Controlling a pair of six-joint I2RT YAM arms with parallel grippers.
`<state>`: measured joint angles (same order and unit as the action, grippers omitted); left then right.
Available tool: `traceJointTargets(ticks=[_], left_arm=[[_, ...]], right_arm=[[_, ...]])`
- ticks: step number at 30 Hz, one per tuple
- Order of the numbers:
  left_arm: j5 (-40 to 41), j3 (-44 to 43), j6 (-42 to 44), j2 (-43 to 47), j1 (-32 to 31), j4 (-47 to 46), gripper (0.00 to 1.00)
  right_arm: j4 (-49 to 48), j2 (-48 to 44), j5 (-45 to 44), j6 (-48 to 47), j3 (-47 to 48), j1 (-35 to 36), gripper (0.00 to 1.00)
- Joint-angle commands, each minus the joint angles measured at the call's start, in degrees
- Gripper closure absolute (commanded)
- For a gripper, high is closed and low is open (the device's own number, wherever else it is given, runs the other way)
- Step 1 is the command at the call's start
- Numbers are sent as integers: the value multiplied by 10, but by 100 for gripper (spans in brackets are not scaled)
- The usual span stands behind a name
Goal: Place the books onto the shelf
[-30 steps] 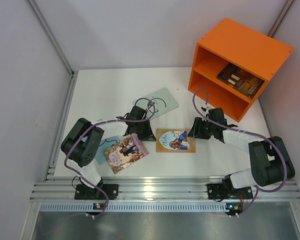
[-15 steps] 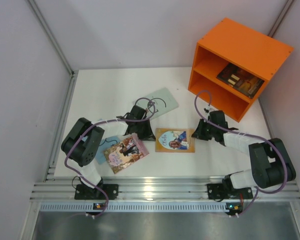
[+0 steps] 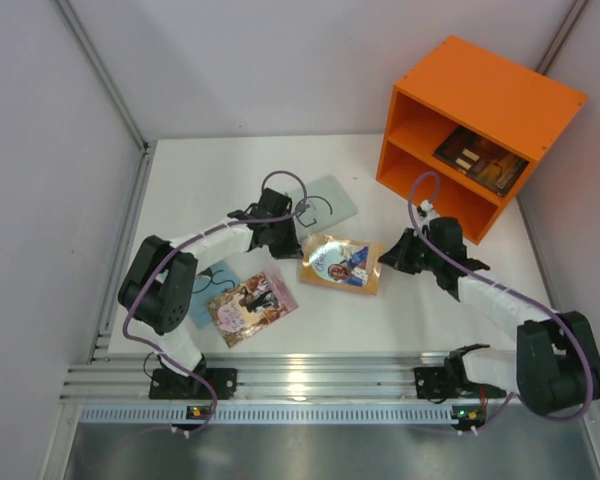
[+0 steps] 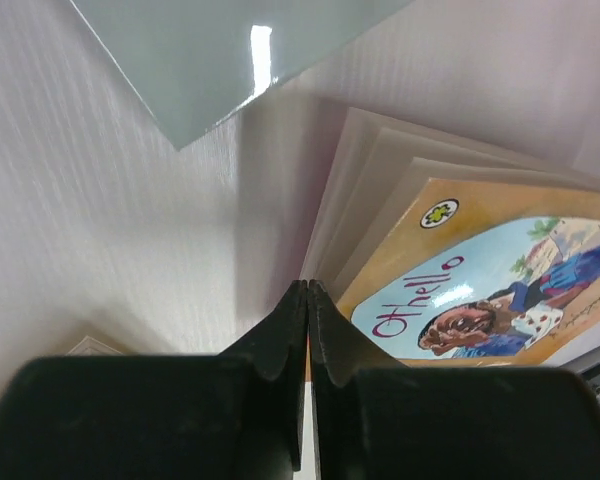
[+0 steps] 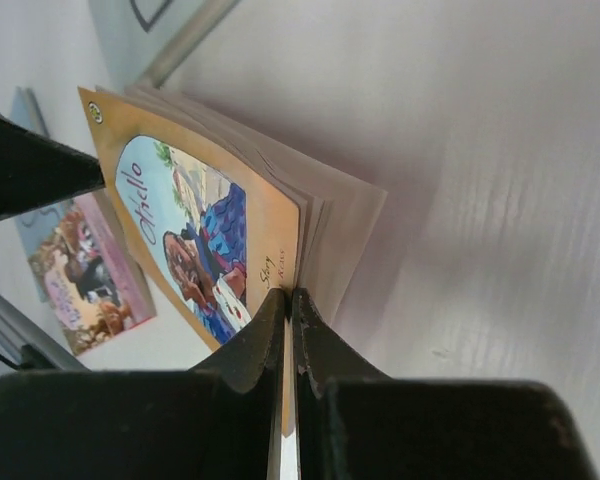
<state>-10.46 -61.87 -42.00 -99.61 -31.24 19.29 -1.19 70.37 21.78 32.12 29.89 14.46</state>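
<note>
The orange-edged illustrated book (image 3: 340, 263) is tilted, its right edge raised off the table. My right gripper (image 3: 388, 258) is shut on that edge; in the right wrist view the jaws (image 5: 288, 293) pinch the cover (image 5: 200, 230) while the pages fan apart beside them. My left gripper (image 3: 292, 243) is shut, its tips (image 4: 308, 288) against the book's (image 4: 480, 300) left corner. A pale green book (image 3: 325, 200) lies behind it. The pink book (image 3: 252, 305) lies at front left, over a light blue one (image 3: 208, 300). The orange shelf (image 3: 490, 85) stands at back right, with a dark brown book (image 3: 480, 160) in it.
Grey walls and metal posts close in the white table on the left, back and right. An aluminium rail (image 3: 310, 380) runs along the near edge by the arm bases. Both arms' purple cables loop above the table.
My right gripper has shut on the orange-edged book's right edge and raised it, so the book now sits tilted and a little further back. The left gripper has moved back with the book's left edge.
</note>
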Motion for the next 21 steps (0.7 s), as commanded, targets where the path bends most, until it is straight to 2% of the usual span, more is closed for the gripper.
traceJointTargets(ticks=[1, 3, 4, 5, 6, 9, 12, 15, 17, 20, 21], left_arm=[[11, -42, 19, 34, 9, 21, 93], [25, -53, 23, 38, 11, 40, 85], [30, -53, 25, 42, 13, 44, 79], [36, -53, 25, 46, 14, 47, 65], [46, -52, 26, 56, 16, 54, 58], [67, -53, 29, 81, 21, 68, 44], [66, -39, 19, 112, 24, 75, 39], [8, 16, -30, 165, 23, 31, 30], [-51, 92, -76, 198, 23, -55, 26], [-87, 192, -212, 267, 16, -171, 23], [-86, 209, -231, 274, 13, -188, 23]], right_arm=[[-19, -52, 6, 48, -4, 1, 100], [-14, -73, -7, 58, -4, 1, 100], [-14, -79, -14, 71, -5, 2, 100], [-16, -85, -16, 79, -7, 1, 100], [-21, -87, -13, 86, -8, 1, 100], [-33, -90, -14, 110, -14, 1, 100], [-43, -95, -22, 136, -26, 1, 100], [-61, -100, -27, 167, -38, 2, 100], [-65, -107, -32, 190, -44, 3, 100], [-58, -121, -45, 203, -44, 7, 100], [-51, -125, -49, 204, -45, 10, 100]])
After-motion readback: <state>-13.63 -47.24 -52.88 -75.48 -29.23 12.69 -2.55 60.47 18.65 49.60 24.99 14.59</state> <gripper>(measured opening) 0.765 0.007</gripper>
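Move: The Othello book is already pinched by its right edge in the right hand, its middle about 9 cm to that hand's left and 3 cm below. From the left hand, shut at the book's left end, its middle lies about 8 cm right, 2 cm back. The grey-green book is 11 cm ahead of the left hand and 2 cm right; the pink book 11 cm back and 11 cm left. The shelf stands some 21 cm ahead of the right hand and 20 cm right. Left hand rises about 8 cm, then draws back, opening wide beside Othello; right keeps its pinch, rising slightly. ##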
